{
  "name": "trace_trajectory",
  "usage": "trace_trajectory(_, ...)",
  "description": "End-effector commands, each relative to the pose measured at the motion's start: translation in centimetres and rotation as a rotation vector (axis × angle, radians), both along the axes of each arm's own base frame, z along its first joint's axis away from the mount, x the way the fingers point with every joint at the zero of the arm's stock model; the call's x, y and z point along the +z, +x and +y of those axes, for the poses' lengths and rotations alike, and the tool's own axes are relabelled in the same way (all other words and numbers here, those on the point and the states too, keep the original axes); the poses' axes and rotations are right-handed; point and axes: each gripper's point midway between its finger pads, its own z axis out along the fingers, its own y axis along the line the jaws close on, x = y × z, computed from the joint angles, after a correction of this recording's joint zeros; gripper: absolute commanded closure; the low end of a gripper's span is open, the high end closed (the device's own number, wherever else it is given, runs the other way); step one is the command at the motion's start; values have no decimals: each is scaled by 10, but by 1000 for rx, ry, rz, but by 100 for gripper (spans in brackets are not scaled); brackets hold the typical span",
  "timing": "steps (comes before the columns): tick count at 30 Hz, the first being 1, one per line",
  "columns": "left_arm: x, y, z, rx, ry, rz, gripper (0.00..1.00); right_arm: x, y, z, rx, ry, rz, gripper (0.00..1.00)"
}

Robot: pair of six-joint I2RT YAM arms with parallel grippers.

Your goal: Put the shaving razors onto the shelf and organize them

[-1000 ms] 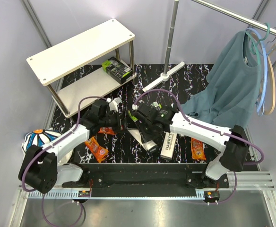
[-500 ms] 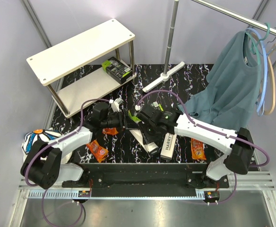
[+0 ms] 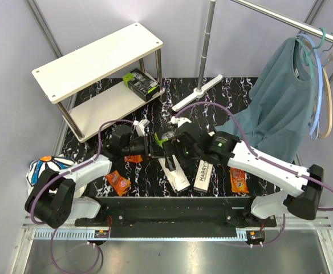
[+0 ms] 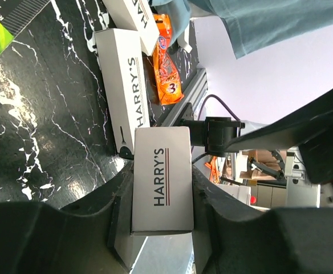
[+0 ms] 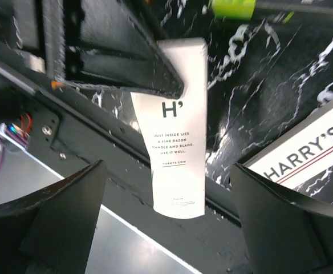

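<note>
My left gripper point(image 4: 161, 171) is shut on a white HARRY'S box point(image 4: 161, 185), jaws pressed to its two long sides. In the right wrist view the same box point(image 5: 175, 142) hangs between the fingers of my right gripper point(image 5: 167, 168), which stand wide open and clear of it. From above, both grippers meet mid-table, left gripper point(image 3: 147, 147) and right gripper point(image 3: 165, 151). Two more white boxes point(image 3: 175, 171) point(image 3: 202, 170) lie on the mat. Orange packets point(image 3: 116, 180) point(image 3: 239, 178) lie near the front. A black-and-green pack point(image 3: 141, 83) sits on the lower board of the shelf point(image 3: 98, 60).
A clothes rail foot point(image 3: 198, 93) and pole stand on the back part of the mat, with a teal shirt point(image 3: 280, 97) and hangers at the right. A patterned ball point(image 3: 44, 168) lies at the left edge. The arms' mounting rail point(image 3: 172, 208) runs along the front.
My left gripper has closed on the white box that the right gripper held. The right gripper has opened wide and let go of it.
</note>
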Motion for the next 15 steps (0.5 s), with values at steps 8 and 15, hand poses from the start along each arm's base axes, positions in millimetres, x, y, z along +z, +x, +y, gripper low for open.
trace_trajectory(8,83,8,26,0,-217,-259,75,43,-3,-32,-188,235,-92,0)
trace_trajectory(15,137,1,46,-44,-324,-423,74,69,-15,-10,-151,600,-14,0)
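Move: The left hand grips one Harry's razor box; open space on the shelf's lower board lies about 28 cm ahead of it, 24 cm left and 10 cm down. The black razor box up there is some 38 cm ahead and 9 cm left, the orange packet 9 cm ahead, 17 cm left. From the open right hand the loose Harry's box lies about 11 cm right, 3 cm ahead and 16 cm down, the green-black box 19 cm straight ahead. Keeping its pinch on the end of the Harry's box, the left hand lifts it about 8 cm and swings it some 4 cm left and a little forward towards the shelf, its fingertips tipping up as the wrist turns some 20 degrees. The right hand, already wide open around that box, draws away from it to the right and up, roughly 4 cm, easing back slightly towards the end and tilting while its fingers stay open. ##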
